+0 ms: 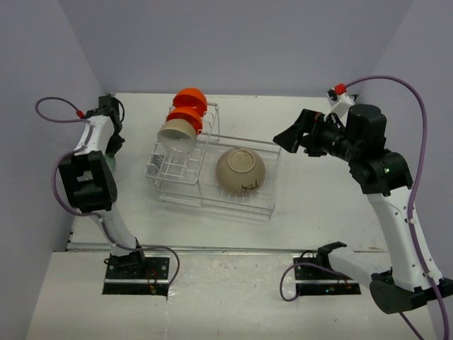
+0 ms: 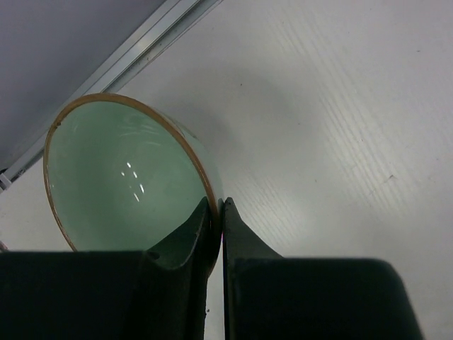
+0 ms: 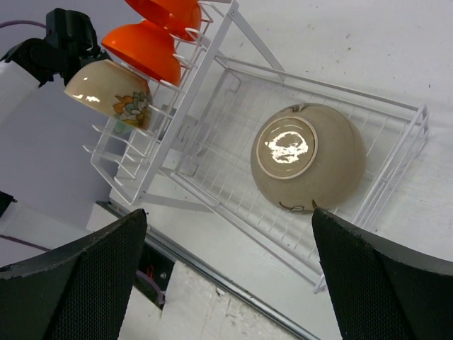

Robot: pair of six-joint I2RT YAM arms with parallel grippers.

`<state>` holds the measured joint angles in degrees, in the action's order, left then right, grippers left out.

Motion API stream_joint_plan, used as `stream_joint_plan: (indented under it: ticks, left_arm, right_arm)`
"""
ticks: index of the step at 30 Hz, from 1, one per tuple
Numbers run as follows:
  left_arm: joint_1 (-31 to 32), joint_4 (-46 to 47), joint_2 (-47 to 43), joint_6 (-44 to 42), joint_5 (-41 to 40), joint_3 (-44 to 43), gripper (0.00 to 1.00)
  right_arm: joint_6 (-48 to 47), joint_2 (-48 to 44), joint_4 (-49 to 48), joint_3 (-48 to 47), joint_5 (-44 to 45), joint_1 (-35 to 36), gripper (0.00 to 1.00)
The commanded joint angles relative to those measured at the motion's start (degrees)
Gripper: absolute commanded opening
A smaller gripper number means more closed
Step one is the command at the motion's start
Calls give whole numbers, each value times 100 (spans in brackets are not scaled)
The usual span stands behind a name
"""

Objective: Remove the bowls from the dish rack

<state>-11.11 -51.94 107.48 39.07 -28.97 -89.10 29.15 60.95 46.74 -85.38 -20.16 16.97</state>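
My left gripper (image 2: 216,212) is shut on the rim of the pale mint-green bowl (image 2: 124,180), one finger inside and one outside, low over the table near its left edge. The dish rack (image 1: 212,193) stands mid-table. Its upright section holds two orange bowls (image 1: 190,99) (image 1: 187,117) and a beige bowl (image 1: 177,133) on edge. The larger tan bowl (image 1: 241,171) lies upside down in the lower basket, its foot ring (image 3: 287,146) facing up. My right gripper (image 1: 287,138) hangs open above and to the right of the rack, with nothing between its fingers (image 3: 78,283).
A metal rail (image 2: 120,60) runs along the table's left edge beside the mint-green bowl. Another rail (image 1: 226,248) crosses the near edge in front of the rack. Purple cables (image 1: 417,142) loop off both arms.
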Motion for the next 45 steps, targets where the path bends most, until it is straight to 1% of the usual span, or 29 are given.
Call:
stream_joint_plan:
  ticks: [1,4,9,14,15,17,21,22,23,25,26,28,29,30,31,32,33,34,35,36,37,38,39,40,41,43,44,45]
  left_arm:
    - [-5,290,168,-251,-504,42,0]
    - [-14,369,273,-286,-548,16,0]
    - [-14,264,616,-312,-680,-300,0]
    - [-14,202,765,-330,-636,-503,0]
    - [-22,211,757,-321,-619,-503,6]
    - [-22,220,757,-321,-583,-494,22]
    - [-22,281,678,-286,-443,-424,27]
    - [-22,290,678,-295,-425,-424,30]
    - [-22,273,669,-277,-373,-450,38]
    - [-22,211,643,-224,-303,-477,40]
    - [-14,246,582,-216,-145,-477,41]
    - [-14,307,336,-172,31,-415,42]
    - [-14,473,230,-198,197,-380,45]
    - [13,509,21,-207,477,-380,46]
    - [30,501,-86,-198,558,-415,48]
    - [56,553,-235,-128,925,-415,48]
    - [109,623,-645,-110,1068,-389,48]
    - [153,763,-876,-6,1165,-371,48]
    - [206,895,-1148,22,1583,-354,49]
    - [215,992,-1655,91,1744,-345,50]
    - [215,619,-1808,284,1833,-702,50]
    - [215,528,-2071,790,1990,-862,51]
    - [206,571,-2239,1082,2166,-916,52]
    - [206,980,-2406,1346,2376,-907,53]
    - [215,1219,-2712,1827,2796,-812,53]
    - [311,1650,-3012,2305,2984,-715,52]
    - [329,1644,-3275,2585,3063,-688,50]
    - [373,1626,-3408,2632,3029,-696,49]
  right_arm:
    - [-120,-57,107,-110,188,17,99]
    - [-137,-153,133,-14,232,25,99]
    - [-128,-250,177,66,223,25,99]
    - [-128,-294,221,74,241,25,99]
    - [-128,-294,230,83,224,17,99]
    - [-137,-294,230,75,206,17,99]
    - [-155,-276,239,39,197,25,99]
    - [-155,-268,239,31,171,17,99]
    - [-155,-259,239,13,162,17,99]
    - [-164,-241,239,4,136,17,99]
    - [-164,-241,230,4,127,17,99]
    - [-155,-250,213,39,92,25,99]
    - [-146,-250,178,74,65,25,99]
    - [-129,-267,151,92,39,17,99]
    - [-111,-268,125,110,21,17,99]
    - [-111,-268,90,136,-5,25,99]
    - [-102,-259,81,136,-14,17,99]
    - [-93,-250,63,162,-23,25,99]
    - [-93,-250,54,171,-40,25,99]
    - [-93,-241,46,180,-49,17,99]
    - [-93,-241,46,180,-58,25,99]
    - [-93,-224,46,197,-75,17,99]
    - [-102,-224,46,206,-145,17,99]
    - [-111,-198,46,206,-172,17,99]
    - [-120,-180,72,189,-207,17,99]
    - [-163,-188,90,189,-260,25,99]
    - [-155,-249,37,241,-269,25,99]
    - [-120,-285,19,276,-295,25,99]
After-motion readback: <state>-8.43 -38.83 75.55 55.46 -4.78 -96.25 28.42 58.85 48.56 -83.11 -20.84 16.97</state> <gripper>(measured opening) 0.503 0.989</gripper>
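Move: The left hand still pinches the green bowl by its rim, the bowl's middle about 4 cm back, 4 cm left and 3 cm below. The bare table spot for the bowl is some 3 cm back, 5 cm left and 10 cm down. The cream bowl is about level ahead, 26 cm right and 5 cm up; the near orange bowl is 6 cm ahead, 29 cm right, equally high. From the right hand the spot lies about 62 cm left, 10 cm ahead, 37 cm below. Still gripping the green bowl's rim, the left hand lowers it about 4 cm to the bare table left of the rack, then opens its fingers to roughly half and lets go. It then climbs quickly, some 35 cm up and 11 cm to the right, tipping the fingers up by about 65 degrees as it leaves the bowl. ##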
